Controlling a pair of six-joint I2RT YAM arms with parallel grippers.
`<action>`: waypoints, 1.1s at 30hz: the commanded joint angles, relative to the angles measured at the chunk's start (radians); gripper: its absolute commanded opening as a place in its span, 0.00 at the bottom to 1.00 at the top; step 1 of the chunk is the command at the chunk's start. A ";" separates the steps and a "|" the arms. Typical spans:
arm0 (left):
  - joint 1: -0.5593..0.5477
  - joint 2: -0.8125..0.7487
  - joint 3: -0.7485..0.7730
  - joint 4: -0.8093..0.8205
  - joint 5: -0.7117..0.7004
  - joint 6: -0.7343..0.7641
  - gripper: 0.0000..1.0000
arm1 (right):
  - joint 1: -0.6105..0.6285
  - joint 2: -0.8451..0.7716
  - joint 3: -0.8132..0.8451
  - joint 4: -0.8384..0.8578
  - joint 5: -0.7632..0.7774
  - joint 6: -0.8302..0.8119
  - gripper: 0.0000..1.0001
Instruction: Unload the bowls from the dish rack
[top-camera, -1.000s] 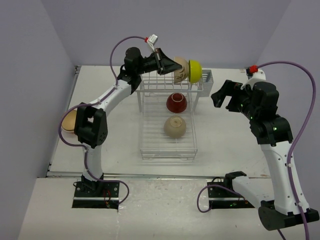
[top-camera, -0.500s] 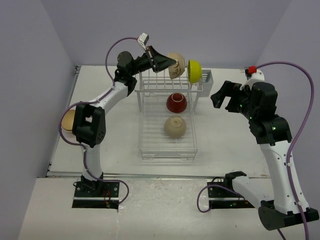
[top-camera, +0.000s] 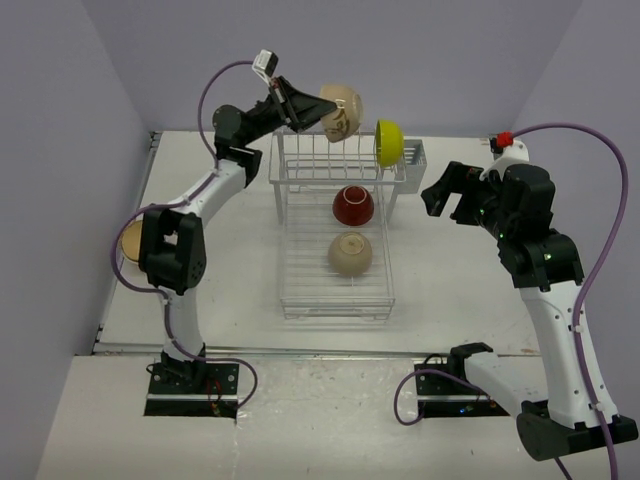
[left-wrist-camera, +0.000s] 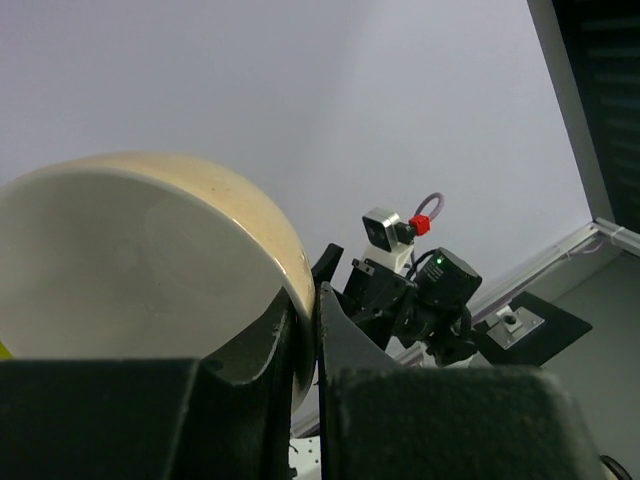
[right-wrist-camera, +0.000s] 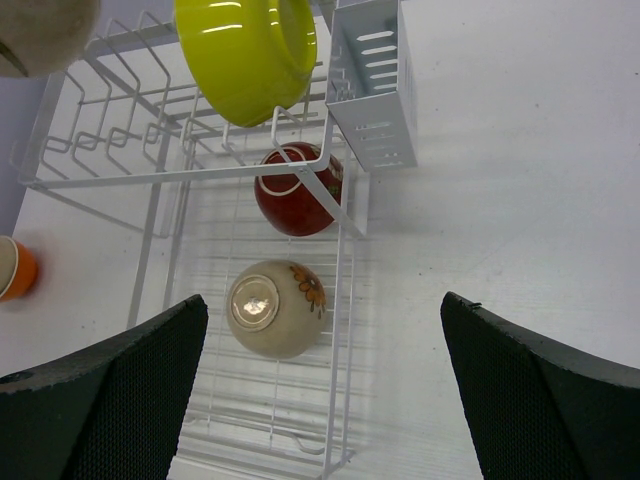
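My left gripper (top-camera: 316, 110) is shut on the rim of a beige bowl (top-camera: 341, 108), holding it in the air above the back left of the dish rack (top-camera: 335, 300). In the left wrist view this bowl (left-wrist-camera: 140, 270) fills the left side, its wall pinched between my fingers (left-wrist-camera: 250, 350). A lime-yellow bowl (top-camera: 389, 142) stands on edge in the raised tines. A dark red bowl (top-camera: 353, 205) and a flowered beige bowl (top-camera: 350, 253) lie upside down on the grid tray. My right gripper (top-camera: 447, 208) hangs open to the right of the rack, holding nothing.
A white cutlery basket (right-wrist-camera: 372, 85) hangs at the rack's back right corner. An orange bowl (right-wrist-camera: 14, 268) stands on the table left of the rack. Another beige bowl (top-camera: 130, 243) sits on the left of the table, partly behind my left arm.
My left gripper has lifted the beige bowl up and to the left, away from the lime-yellow bowl and the tines. The right arm has not moved.
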 joint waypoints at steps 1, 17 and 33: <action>0.119 -0.119 0.055 0.119 0.006 -0.014 0.00 | 0.004 -0.003 -0.002 0.007 0.001 -0.006 0.99; 0.477 -0.343 0.200 -1.840 -0.893 1.184 0.00 | 0.005 0.040 0.009 0.018 -0.068 0.019 0.99; 0.579 -0.495 -0.228 -1.747 -1.212 1.262 0.00 | 0.013 0.075 0.012 0.020 -0.104 0.030 0.99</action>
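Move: The bowl stack on the table, where the held patterned bowl is being taken, lies some 46 cm to the left hand's left, about 9 cm back and 38 cm below. The green bowl still in the rack is roughly 16 cm to this hand's right, level in reach and 14 cm lower; the rack's upper tier is centred 4 cm to its right, level in reach, 20 cm down. From the right hand the stack lies about 69 cm left, 5 cm ahead and 31 cm down. The patterned bowl, still pinched by its rim in the left fingers, is swept about 43 cm left over the emptied part of the rack, bulging forward at first, then sinks and draws back towards the stack, ending some 24 cm lower. Meanwhile the wrist swings from pointing right to pointing steeply down, forward and left. The open right hand eases 2 to 3 cm left and down. ##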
